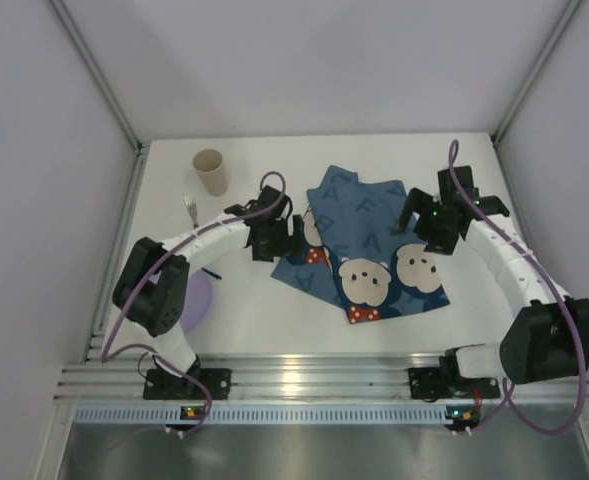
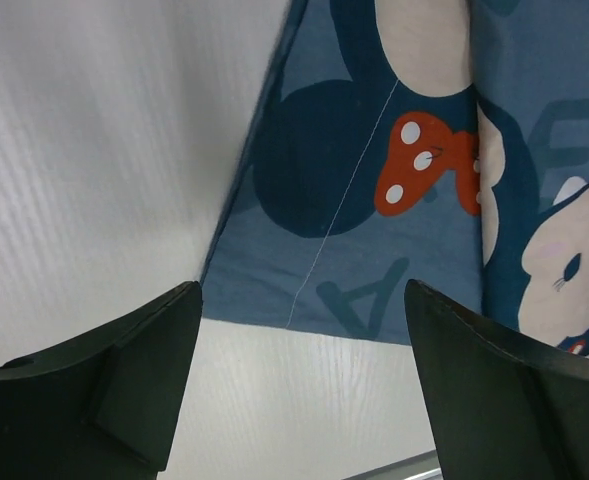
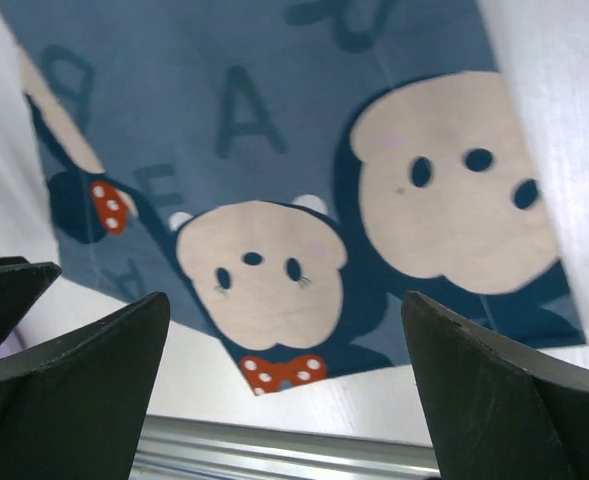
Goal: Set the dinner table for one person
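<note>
The dinner table [image 1: 494, 300] is a white tabletop with a silver rail [image 1: 304, 380] along its near edge. A blue mouse-patterned placemat [image 1: 364, 245] lies creased and askew at its middle. My left gripper [image 1: 290, 238] hovers at the mat's left edge, open and holding nothing. In the left wrist view the mat's [image 2: 374, 200] corner and bare table [image 2: 94, 150] show between my left gripper's [image 2: 302, 290] fingers. My right gripper [image 1: 444, 210] hangs open over the mat's right edge. Between my right gripper's [image 3: 284, 300] fingers lies the mat [image 3: 274, 120], untouched.
A paper cup [image 1: 210, 171] stands upright at the back left, with a fork [image 1: 190, 208] lying just in front of it. A purple plate [image 1: 198, 300] lies at the front left, partly hidden under the left arm. White walls enclose the table on three sides.
</note>
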### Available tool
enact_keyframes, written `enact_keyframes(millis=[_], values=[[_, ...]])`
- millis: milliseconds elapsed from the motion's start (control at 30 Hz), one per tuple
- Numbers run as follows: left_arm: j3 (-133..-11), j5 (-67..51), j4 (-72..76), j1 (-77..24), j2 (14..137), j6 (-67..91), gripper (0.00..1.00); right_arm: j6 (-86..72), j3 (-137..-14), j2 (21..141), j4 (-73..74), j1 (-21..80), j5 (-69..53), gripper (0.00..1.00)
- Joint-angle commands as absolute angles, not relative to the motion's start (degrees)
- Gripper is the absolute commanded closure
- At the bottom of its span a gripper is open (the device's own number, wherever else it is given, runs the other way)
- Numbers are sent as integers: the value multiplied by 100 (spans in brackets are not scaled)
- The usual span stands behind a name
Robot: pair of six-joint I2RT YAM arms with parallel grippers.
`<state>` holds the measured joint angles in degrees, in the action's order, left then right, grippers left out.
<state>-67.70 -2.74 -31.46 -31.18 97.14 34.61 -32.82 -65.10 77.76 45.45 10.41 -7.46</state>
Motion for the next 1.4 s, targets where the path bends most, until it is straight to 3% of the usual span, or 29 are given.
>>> enact_keyframes(millis=[0,400,467,600,700,900,1067,1367], values=[[-6619,-159,-2366,-3287,10132,3112,12,-2735,-6241,7358,4912,635,-738,0],[-7979,791,-2241,-3173,11653,2382,13,-2619,-5898,6689,5265,343,-756,0],[-8085,625,-2381,-3182,11820,2294,19,-2628,-5784,6636,5247,334,-730,0],[-7911,239,-2356,-3190,12015,2294,52,-2645,-5494,6749,4836,273,-738,0],[-7770,-339,-2189,-3182,11962,2347,66,-2672,-5344,7091,4336,168,-1168,0],[-7928,-1634,-2110,-3190,12085,2487,73,-2593,-5668,7995,3595,-139,-1362,0],[-8015,-1925,-2328,-3190,12033,2461,99,-2365,-6090,8744,3428,-413,-933,0],[-8147,-1477,-3120,-3173,11892,2057,100,-2197,-6837,9720,3217,-747,-299,0]])
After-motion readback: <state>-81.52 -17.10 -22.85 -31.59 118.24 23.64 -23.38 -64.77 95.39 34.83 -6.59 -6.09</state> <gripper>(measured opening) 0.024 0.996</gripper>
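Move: The left edge of the crumpled cloth, the part I go for, is about 8 cm ahead of my left hand, 3 cm to its right and 5 cm below. From that hand the fork lies some 7 cm ahead and 22 cm left; the mug, 20 cm ahead and 18 cm left. My right hand has the cloth's right edge about 3 cm ahead, 6 cm right and 13 cm below; the left edge is about 28 cm left and 8 cm ahead. I drop my left hand to the table, slide it about 9 cm forward to the cloth's left edge and shut the fingers, pinching that edge. Then I drag it back and right, turning the wrist clockwise. My open right hand first draws back and right, then swings forward, right and down to just beyond the cloth's right edge. ##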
